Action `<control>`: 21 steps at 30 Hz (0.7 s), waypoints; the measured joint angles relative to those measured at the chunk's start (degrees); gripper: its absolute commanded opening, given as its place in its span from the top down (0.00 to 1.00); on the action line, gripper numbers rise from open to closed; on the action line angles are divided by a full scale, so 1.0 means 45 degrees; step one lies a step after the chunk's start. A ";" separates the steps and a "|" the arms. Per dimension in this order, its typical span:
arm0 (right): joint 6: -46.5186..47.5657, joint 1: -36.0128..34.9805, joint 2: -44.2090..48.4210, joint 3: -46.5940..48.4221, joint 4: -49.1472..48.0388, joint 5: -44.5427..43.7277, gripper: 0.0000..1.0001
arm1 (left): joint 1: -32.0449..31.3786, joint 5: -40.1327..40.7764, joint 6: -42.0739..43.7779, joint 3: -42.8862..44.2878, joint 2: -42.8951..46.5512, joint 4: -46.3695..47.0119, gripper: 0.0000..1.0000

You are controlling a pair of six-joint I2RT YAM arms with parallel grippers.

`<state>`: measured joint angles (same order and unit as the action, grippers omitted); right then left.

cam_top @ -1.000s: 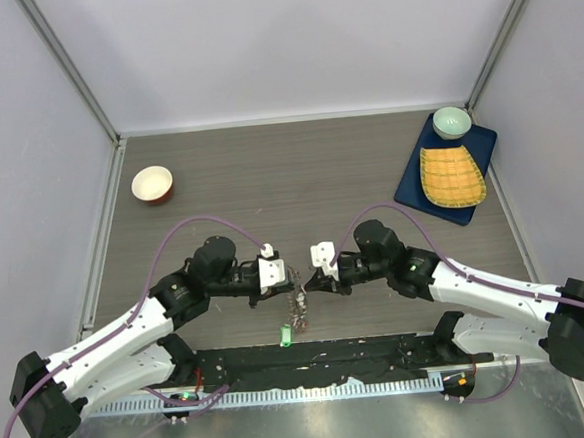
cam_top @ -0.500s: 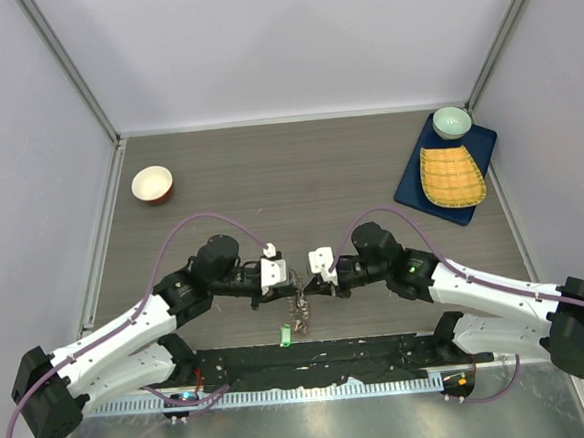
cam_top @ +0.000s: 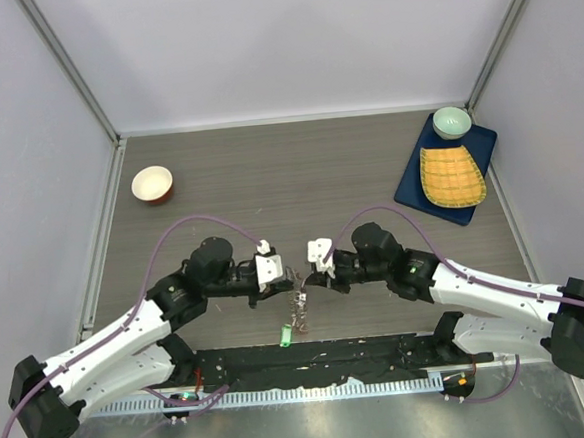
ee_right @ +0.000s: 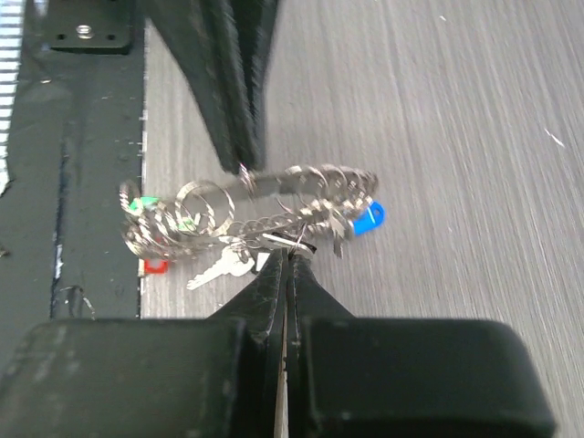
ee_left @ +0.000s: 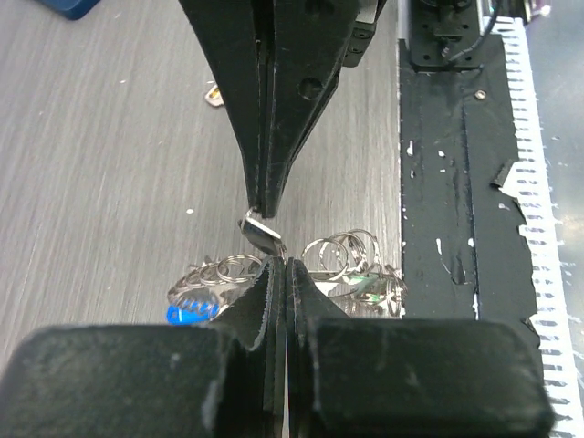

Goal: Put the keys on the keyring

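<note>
The keyring (ee_right: 274, 182) hangs edge-on as a thin grey band, strung with silver keys (ee_right: 219, 267) and blue (ee_right: 370, 217), green (ee_right: 137, 205) and red (ee_right: 155, 265) tags. From above the bunch (cam_top: 298, 307) dangles between both grippers, its green tag (cam_top: 284, 333) lowest. My left gripper (cam_top: 287, 276) is shut on the keyring's band; its tips (ee_left: 278, 262) sit among the small rings (ee_left: 338, 255). My right gripper (cam_top: 310, 276) faces it, shut on a small key (ee_left: 263, 233) at its tips (ee_right: 290, 254).
A red-and-white bowl (cam_top: 152, 184) stands at the far left. At the far right, a blue tray (cam_top: 414, 175) carries a yellow woven mat (cam_top: 451, 176) and a green bowl (cam_top: 452, 121). A black strip (cam_top: 312, 363) runs along the near edge. A small loose piece (ee_left: 214, 94) lies on the table.
The right gripper has shifted slightly toward the far side, both still shut and tip to tip. The bunch of keys hangs between them as before.
</note>
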<state>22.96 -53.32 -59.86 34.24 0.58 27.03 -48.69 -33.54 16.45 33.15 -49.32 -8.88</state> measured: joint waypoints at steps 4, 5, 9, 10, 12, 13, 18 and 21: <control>-0.1044 -0.0034 0.0000 0.0015 0.0253 -0.1564 0.99 | 0.0000 0.1141 -0.0325 -0.0053 0.1161 -0.0578 1.00; -0.1307 -0.0034 -0.0005 0.0053 0.0437 -0.1977 0.99 | 0.0000 0.1433 -0.0355 -0.0053 0.1540 -0.0767 1.00; -0.2239 -0.0029 -0.0316 0.0554 0.1409 -0.3580 0.99 | 0.0000 0.2671 -0.0495 -0.0058 0.3215 -0.1734 1.00; -0.2467 -0.0019 -0.0457 0.0704 0.1622 -0.3939 0.99 | 0.0000 0.3002 -0.0515 -0.0058 0.3706 -0.2045 1.00; -0.2798 0.0068 -0.0753 0.0991 0.2006 -0.4473 0.99 | 0.0000 0.3623 -0.0549 -0.0058 0.4653 -0.2565 1.00; -0.2948 0.0160 -0.0962 0.1151 0.2225 -0.4697 0.99 | 0.0000 0.3954 -0.0559 -0.0058 0.5105 -0.2817 1.00; -0.3468 0.0797 -0.2608 0.2152 0.3002 -0.5362 0.99 | 0.0000 0.5391 -0.0593 -0.0058 0.6985 -0.3837 1.00; -0.3473 0.1253 -0.3925 0.2905 0.3259 -0.5455 0.99 | 0.0000 0.6018 -0.0685 -0.0117 0.7791 -0.4124 1.00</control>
<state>7.33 -47.68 -77.52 47.31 15.25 2.48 -48.69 -6.46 13.37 32.62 -14.26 -27.44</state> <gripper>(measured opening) 0.029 0.009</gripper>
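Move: My left fingers hold the keyring by its edge; the black key in my right fingertips lies about 3 cm to the right of them and 1 or 2 cm lower. From my right hand, the hanging keyring's middle is some 3 cm left, 2 cm back and 4 cm below. The loose yellow key lies on the table about 10 cm ahead of the right hand, 14 cm to its right and 14 cm below. I part my hands, both staying shut on what they hold. My left hand draws the keyring about 10 cm left and 6 cm up, its fingertips swinging forward counter-clockwise. My right hand takes the black key forward over open table by some 9 cm, sinking about 6 cm and easing right, away from the keyring, as it turns clockwise and tips its fingers farther down. ##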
